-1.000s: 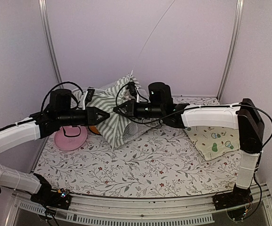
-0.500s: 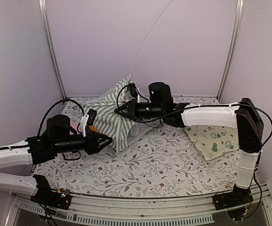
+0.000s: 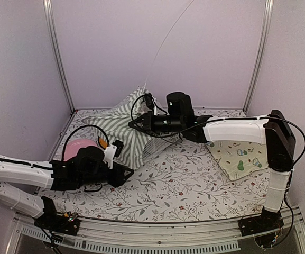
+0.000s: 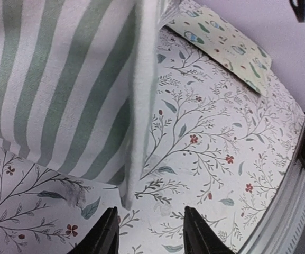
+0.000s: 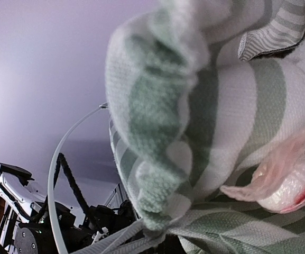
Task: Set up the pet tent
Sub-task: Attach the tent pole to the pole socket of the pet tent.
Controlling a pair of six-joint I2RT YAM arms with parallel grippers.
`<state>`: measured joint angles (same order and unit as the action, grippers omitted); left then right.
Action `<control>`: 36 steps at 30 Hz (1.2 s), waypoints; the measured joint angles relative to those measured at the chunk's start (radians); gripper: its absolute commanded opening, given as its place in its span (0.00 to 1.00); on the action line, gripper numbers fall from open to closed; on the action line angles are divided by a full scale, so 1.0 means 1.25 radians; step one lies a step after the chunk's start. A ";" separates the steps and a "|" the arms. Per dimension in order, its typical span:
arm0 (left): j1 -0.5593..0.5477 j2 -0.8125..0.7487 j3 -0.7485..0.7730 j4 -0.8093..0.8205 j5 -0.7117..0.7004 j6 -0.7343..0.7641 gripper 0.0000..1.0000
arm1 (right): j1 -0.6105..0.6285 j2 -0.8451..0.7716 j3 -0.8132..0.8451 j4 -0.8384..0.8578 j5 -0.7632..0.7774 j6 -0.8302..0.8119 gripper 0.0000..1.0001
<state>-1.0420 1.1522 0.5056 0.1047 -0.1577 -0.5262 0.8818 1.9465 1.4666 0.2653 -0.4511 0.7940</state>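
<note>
The pet tent (image 3: 121, 128), sage-green and white striped fabric, lies crumpled at the back left of the table. A thin white pole (image 3: 165, 45) curves up from its top. My right gripper (image 3: 133, 123) is shut on bunched fabric near the tent's top. In the right wrist view the striped fabric (image 5: 205, 121) fills the frame and hides the fingers, with the pole (image 5: 57, 169) arcing at the left. My left gripper (image 3: 129, 174) is low over the table just in front of the tent's near corner (image 4: 129, 193). It is open (image 4: 151, 234) with nothing between its fingers.
A pale yellow avocado-print mat (image 3: 241, 157) lies at the right, also seen as the mat (image 4: 223, 42). A pink dish (image 3: 78, 149) and an orange bowl edge (image 3: 103, 142) sit left of the tent. Metal frame posts (image 3: 57, 58) stand at the back corners. A floral cloth (image 3: 184, 180) covers the table.
My left arm has swung down and toward the near edge, from tent height to about half that height above the table, and its jaws have opened. The right gripper has kept its hold.
</note>
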 measured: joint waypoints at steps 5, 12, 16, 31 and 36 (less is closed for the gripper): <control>0.000 0.068 0.014 0.024 -0.076 -0.002 0.44 | 0.000 0.000 0.000 0.000 0.002 0.000 0.00; 0.000 0.150 0.051 0.071 -0.101 0.004 0.09 | 0.000 -0.003 -0.011 0.003 0.010 0.000 0.00; -0.001 0.157 0.068 0.070 -0.105 0.020 0.00 | 0.001 -0.019 -0.032 0.008 0.028 -0.001 0.07; 0.049 0.040 0.149 -0.105 0.077 0.020 0.00 | 0.034 -0.127 -0.097 -0.077 0.133 -0.053 0.73; 0.093 0.013 0.168 -0.134 0.147 -0.002 0.00 | 0.073 -0.190 -0.126 -0.106 0.191 -0.115 0.81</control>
<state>-0.9257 1.1683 0.7158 -0.0628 0.0257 -0.5285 0.9726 1.7096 1.3087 0.1329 -0.2127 0.6498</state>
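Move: Just in front of the left hand hangs the lower corner of the striped tent's hemmed edge, about 3 cm ahead, 2 cm to the right and 1 cm lower. The tent's peak, with the white pole rising from it, is roughly 19 cm ahead, 6 cm right and 21 cm higher; the pink plate lies some 20 cm ahead, 22 cm left and 12 cm below. From the right hand, the corner is about 8 cm back, 1 cm right and 13 cm down. Reaching forward about 3 cm and slightly down and right, the left hand brings its half-open fingers around the tent's lower corner, pinches it shut, then lifts it some 6 cm while easing back about 1 cm. Once that grip is made, the right hand opens wide, lets go of the gathered cloth, and withdraws back and right about 5 cm, rising slightly near the end. ##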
